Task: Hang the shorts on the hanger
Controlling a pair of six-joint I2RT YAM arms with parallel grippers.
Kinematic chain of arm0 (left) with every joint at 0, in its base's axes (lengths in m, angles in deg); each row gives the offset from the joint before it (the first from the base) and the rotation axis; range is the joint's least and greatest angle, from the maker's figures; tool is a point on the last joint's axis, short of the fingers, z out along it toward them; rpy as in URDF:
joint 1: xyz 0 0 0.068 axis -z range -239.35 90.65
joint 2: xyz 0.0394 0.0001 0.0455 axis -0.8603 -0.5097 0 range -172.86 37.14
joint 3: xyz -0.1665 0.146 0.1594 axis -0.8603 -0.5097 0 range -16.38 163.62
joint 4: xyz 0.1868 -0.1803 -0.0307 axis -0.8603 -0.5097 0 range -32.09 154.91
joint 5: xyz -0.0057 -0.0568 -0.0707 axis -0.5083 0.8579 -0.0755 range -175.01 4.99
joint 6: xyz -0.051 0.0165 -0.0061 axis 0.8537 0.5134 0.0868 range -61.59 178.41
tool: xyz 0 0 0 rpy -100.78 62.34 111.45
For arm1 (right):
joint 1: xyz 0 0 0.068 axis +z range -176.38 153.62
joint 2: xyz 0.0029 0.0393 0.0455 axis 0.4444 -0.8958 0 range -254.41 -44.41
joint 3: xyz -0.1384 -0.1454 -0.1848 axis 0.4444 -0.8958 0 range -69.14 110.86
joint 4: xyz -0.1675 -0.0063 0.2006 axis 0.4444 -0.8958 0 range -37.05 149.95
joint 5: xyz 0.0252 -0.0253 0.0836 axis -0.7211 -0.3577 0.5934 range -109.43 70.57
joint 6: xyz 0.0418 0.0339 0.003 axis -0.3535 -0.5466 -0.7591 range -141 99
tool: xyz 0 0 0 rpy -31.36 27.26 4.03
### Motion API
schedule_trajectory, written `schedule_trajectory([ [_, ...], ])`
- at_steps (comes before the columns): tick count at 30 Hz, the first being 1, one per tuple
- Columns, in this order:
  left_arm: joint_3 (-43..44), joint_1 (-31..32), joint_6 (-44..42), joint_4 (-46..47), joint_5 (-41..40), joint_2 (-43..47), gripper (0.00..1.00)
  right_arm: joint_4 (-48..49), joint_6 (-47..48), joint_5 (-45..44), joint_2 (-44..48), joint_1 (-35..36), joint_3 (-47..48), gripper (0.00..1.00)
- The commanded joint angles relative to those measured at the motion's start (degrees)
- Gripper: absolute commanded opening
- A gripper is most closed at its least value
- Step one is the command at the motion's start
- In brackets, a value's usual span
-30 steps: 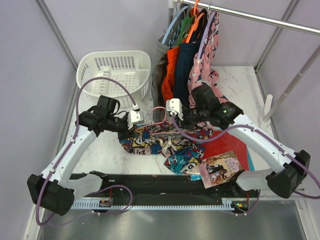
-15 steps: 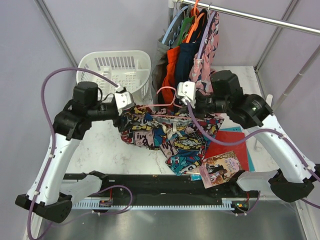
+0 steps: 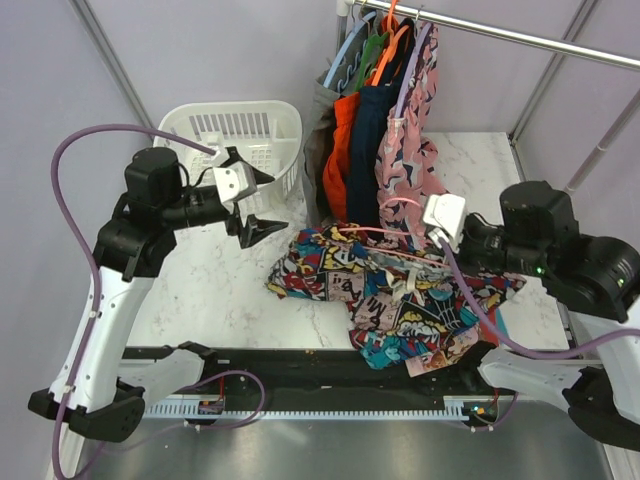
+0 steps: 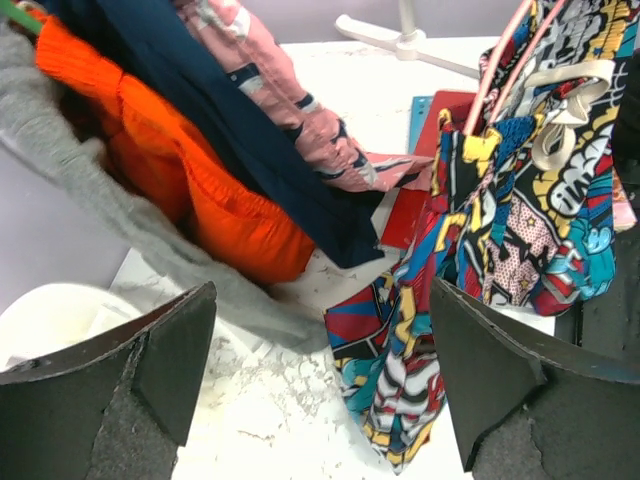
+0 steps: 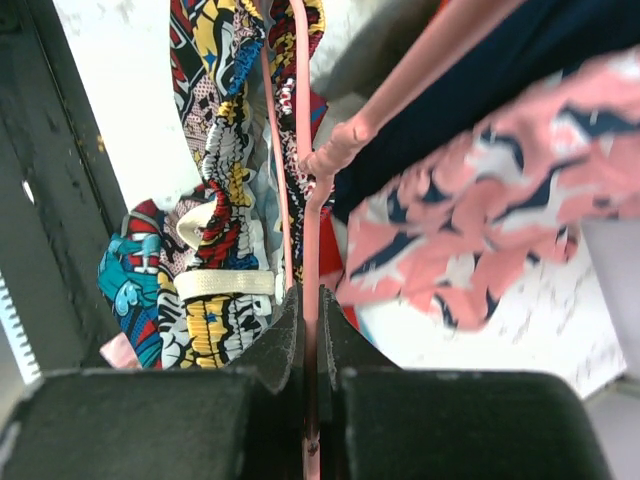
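Observation:
The comic-print shorts [image 3: 395, 300] hang draped over the pale-pink hanger [image 3: 372, 232], held above the table to the right of centre. My right gripper [image 3: 420, 238] is shut on the hanger's wire; in the right wrist view the wire [image 5: 305, 190] runs up out of the closed jaws [image 5: 310, 312] with the shorts [image 5: 225, 190] hanging to its left. My left gripper [image 3: 264, 204] is open and empty, apart from the shorts on their left. In the left wrist view the shorts [image 4: 480, 230] and hanger [image 4: 500, 70] show at the right, beyond my open gripper [image 4: 320, 300].
A white basket [image 3: 225, 140] stands at the back left. A rail [image 3: 520, 40] at the back carries several hung garments [image 3: 385, 120], orange, navy and pink-patterned, close behind the shorts. Red and teal flat items [image 4: 425, 150] lie on the table under the shorts.
My left gripper has let go of the shorts, opened and drawn back to the left. My right arm has carried the hanger with the shorts to the right.

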Motion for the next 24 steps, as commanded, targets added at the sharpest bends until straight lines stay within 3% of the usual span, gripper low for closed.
schedule_trajectory([
  [1,-0.4,2.2,1.5,4.7,4.3,-2.9,0.9,-4.2,-4.5,-6.6,3.5,0.1,-2.3,0.0],
  [5,-0.8,8.5,0.2,5.4,2.7,-5.9,0.89,-5.3,-8.4,-13.4,6.0,-2.5,-5.5,0.0],
  [11,-2.3,13.8,0.3,8.3,1.3,-9.2,0.9,-10.4,-11.0,-17.0,9.2,-8.9,-6.3,0.0],
  [16,-4.3,15.3,2.3,11.2,1.6,-10.0,0.9,-10.3,-11.6,-30.8,12.3,-13.9,-10.1,0.0],
  [24,-7.3,16.4,3.8,11.1,2.0,-8.1,0.9,-10.0,-11.7,-43.5,9.1,-16.2,-9.8,0.0],
])
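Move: Ahead of the right hand, which holds the pink hanger, the rail's free stretch lies about 24 cm out, 5 cm right and some 20 cm higher. From that hand the shorts' middle hangs 8 cm left, level in reach, 12 cm lower. The pink garment hangs about 18 cm ahead and 6 cm left. The open left hand has the shorts' middle some 22 cm right, 5 cm back and 14 cm below; the grey garment is 13 cm ahead and 13 cm right of that hand. Carrying the loaded hanger to the right, past the hanging pink garment, the right hand sweeps about 16 cm, sinks a little, and turns nearly 50 degrees clockwise, still pinching the hanger close beside its hook. The left hand follows the shorts' left end, going right about 9 cm and down 6 cm with a slight clockwise turn, fingers wide open and not visibly touching the cloth. ##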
